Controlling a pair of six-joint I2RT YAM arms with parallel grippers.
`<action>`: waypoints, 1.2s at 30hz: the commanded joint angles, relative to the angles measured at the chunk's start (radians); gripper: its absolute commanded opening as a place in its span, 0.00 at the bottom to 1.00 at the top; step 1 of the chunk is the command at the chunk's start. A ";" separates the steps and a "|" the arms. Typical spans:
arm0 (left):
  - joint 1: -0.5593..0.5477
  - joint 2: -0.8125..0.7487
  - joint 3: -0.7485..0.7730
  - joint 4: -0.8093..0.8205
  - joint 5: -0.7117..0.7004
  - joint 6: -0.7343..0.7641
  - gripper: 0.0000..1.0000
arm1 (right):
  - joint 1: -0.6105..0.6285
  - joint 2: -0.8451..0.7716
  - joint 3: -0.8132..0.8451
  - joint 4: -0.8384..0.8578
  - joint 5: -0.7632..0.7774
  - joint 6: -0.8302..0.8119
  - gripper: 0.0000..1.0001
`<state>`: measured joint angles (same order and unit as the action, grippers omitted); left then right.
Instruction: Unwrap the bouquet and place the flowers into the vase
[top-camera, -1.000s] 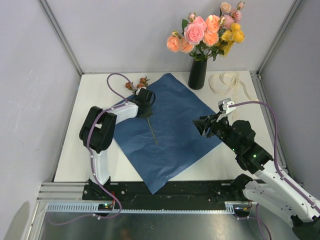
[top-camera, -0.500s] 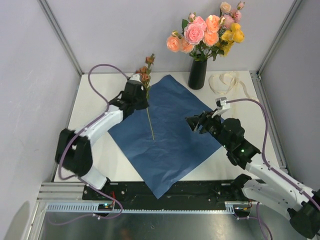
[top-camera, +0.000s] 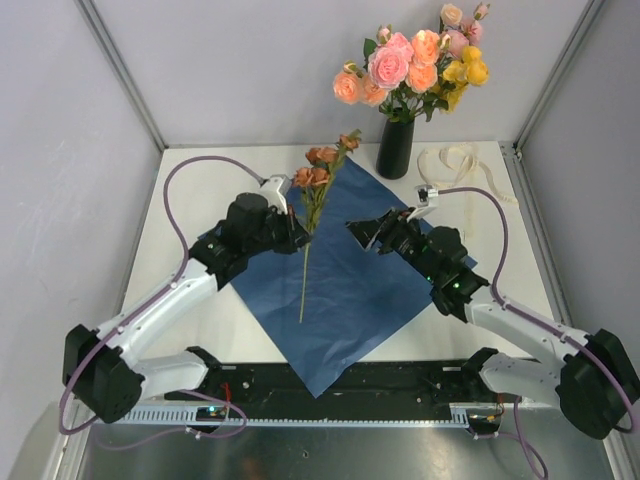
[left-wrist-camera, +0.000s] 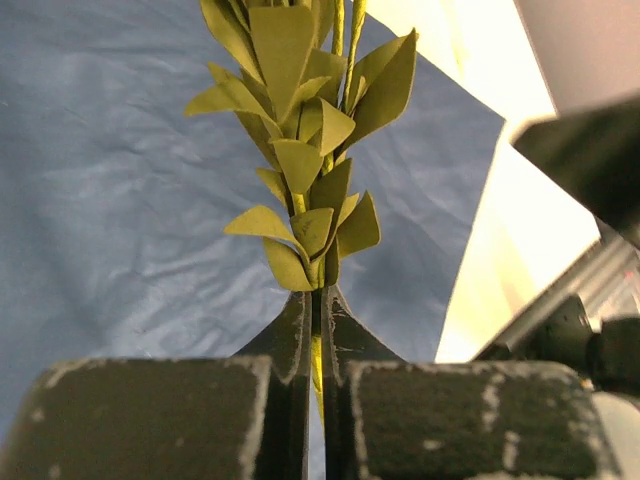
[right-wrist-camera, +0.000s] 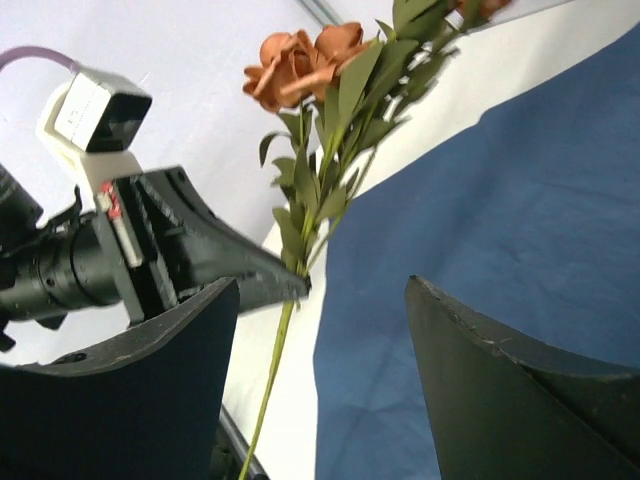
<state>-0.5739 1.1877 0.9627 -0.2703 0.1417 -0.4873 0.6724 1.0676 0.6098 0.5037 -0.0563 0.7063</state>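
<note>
The bouquet's blue paper lies flat and unwrapped on the table. My left gripper is shut on the green stem of a brownish-red rose spray, holding it tilted above the paper's left part. The left wrist view shows the stem pinched between the shut jaws, leaves fanning above. My right gripper stands open just right of the spray, touching nothing. In the right wrist view the rose heads are at upper left. The black vase at the back holds pink, peach and yellow flowers.
A cream ribbon lies loose on the table right of the vase. The left arm's purple cable loops over the table's left part. Grey walls enclose the table on three sides.
My left gripper has lifted the rose spray off the paper and carried it right, towards the centre. My right gripper has moved left towards it and opened wider.
</note>
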 joint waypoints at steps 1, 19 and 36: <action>-0.032 -0.116 -0.060 0.036 0.107 0.018 0.00 | 0.014 0.056 0.004 0.182 -0.045 0.082 0.73; -0.065 -0.290 -0.190 0.071 0.266 0.033 0.00 | 0.093 0.342 0.081 0.487 -0.144 0.198 0.55; -0.065 -0.378 -0.138 -0.104 0.170 0.108 0.83 | 0.074 0.193 0.081 0.439 -0.062 -0.147 0.00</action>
<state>-0.6327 0.8356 0.7528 -0.2752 0.3649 -0.4442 0.7696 1.3785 0.6495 0.9661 -0.2031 0.7692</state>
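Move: My left hand already pinches the last flowers, the brown roses; their leafy stems start some 5 cm above its fingers, about 3 cm ahead and 3 cm to the right. From my open right hand that leafy part lies roughly 10 cm to the left and 7 cm ahead, about level. The vase stands about 36 cm ahead of my right hand, 11 cm to its right and 14 cm lower. I pass the flowers from hand to hand: my left hand draws back about 10 cm, turning some 15 degrees clockwise, while my right hand reaches left about 8 cm, swings counter-clockwise and shuts its fingers on the leafy stems just above the left grip. Only then do my left fingers open and free the stem. ##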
